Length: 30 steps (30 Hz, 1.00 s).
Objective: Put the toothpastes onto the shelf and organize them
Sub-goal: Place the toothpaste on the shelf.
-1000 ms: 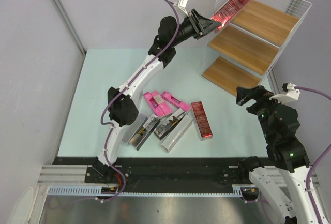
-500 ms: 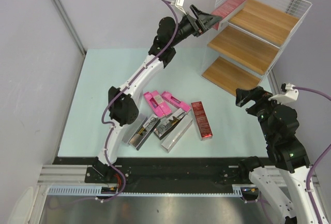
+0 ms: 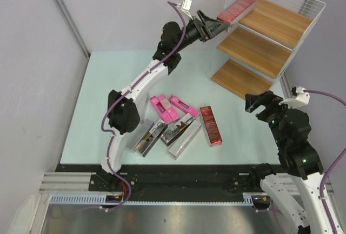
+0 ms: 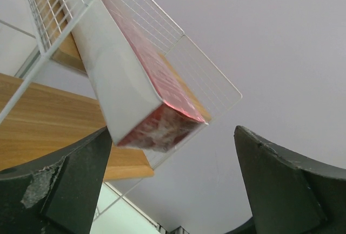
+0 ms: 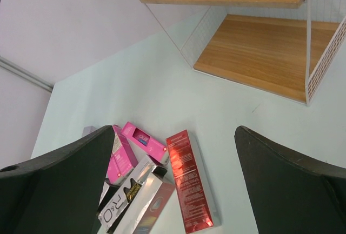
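A dark red toothpaste carton (image 3: 237, 7) lies along the left edge of the top board of the white wire shelf (image 3: 303, 7), its near end sticking out. My left gripper (image 3: 223, 24) is open just off that end, holding nothing. The left wrist view shows the carton (image 4: 157, 88) ahead of the spread left gripper (image 4: 173, 130). On the table lie another dark red carton (image 3: 210, 125), two pink ones (image 3: 164, 108) (image 3: 183, 105) and silver ones (image 3: 185, 135) (image 3: 150, 136). My right gripper (image 3: 252, 101) hovers open and empty near the shelf's lowest board.
The shelf's middle board (image 3: 254, 50) and lowest board (image 3: 240, 80) are bare wood. The right wrist view looks down on the lowest board (image 5: 259, 50), the red carton (image 5: 190, 180) and the pink cartons (image 5: 144, 140). Grey walls enclose the pale green table (image 3: 108, 93).
My left gripper has opened and let go of the dark red carton, which now rests on the top board. The gripper has drawn back slightly to the left. The right arm has barely moved.
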Each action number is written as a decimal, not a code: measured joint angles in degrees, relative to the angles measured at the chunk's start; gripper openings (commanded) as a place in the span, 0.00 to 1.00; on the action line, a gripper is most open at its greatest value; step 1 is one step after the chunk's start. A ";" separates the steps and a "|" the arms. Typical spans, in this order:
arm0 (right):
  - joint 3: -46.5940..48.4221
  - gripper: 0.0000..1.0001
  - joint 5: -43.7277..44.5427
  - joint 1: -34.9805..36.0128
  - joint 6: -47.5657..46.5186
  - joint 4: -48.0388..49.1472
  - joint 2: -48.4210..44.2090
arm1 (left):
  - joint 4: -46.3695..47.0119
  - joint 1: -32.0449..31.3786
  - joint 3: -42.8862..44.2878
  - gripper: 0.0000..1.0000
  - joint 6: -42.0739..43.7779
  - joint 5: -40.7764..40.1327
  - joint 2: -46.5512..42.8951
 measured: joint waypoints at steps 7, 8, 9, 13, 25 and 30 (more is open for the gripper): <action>0.00 1.00 -0.24 0.00 -0.02 -0.85 0.28 | 3.13 0.02 -8.48 0.81 1.33 0.46 -6.34; 0.00 1.00 -0.39 0.00 -0.02 -0.85 0.31 | 3.23 0.02 -9.16 0.78 1.60 0.50 -6.86; 0.00 1.00 -0.50 0.00 -0.02 -0.85 0.37 | 3.34 0.02 -9.49 0.71 1.84 0.52 -7.10; -0.02 1.00 -0.63 0.00 -0.02 -0.85 0.44 | 3.37 0.02 -11.21 0.59 2.86 0.63 -7.58; -0.35 1.00 -0.83 0.00 -0.15 -0.83 0.44 | 0.92 0.42 -4.39 0.43 3.17 0.66 -4.15; -0.37 1.00 -0.81 0.00 -0.50 -0.83 0.44 | 0.35 0.42 4.50 0.40 1.95 0.37 1.57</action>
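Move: The red toothpaste box already lies at the left side of the top shelf, its near end overhanging the front edge. Its middle is about 8 cm ahead of the left hand, 7 cm to the right and 2 cm above. The top shelf's middle is some 15 cm right and 3 cm ahead at about hand height, with the middle shelf's centre 20 cm below that. From the idle right hand the box is roughly 31 cm ahead, 4 cm left and 15 cm up. The red box's near end is left free as the open left hand backs off about 2.5 cm, back and to the left. The fingers narrow to somewhat under half open, then the hand comes forward and right again, ending about 2 cm higher, with the fingertips right by the lower edge of that end; contact can't be told. ##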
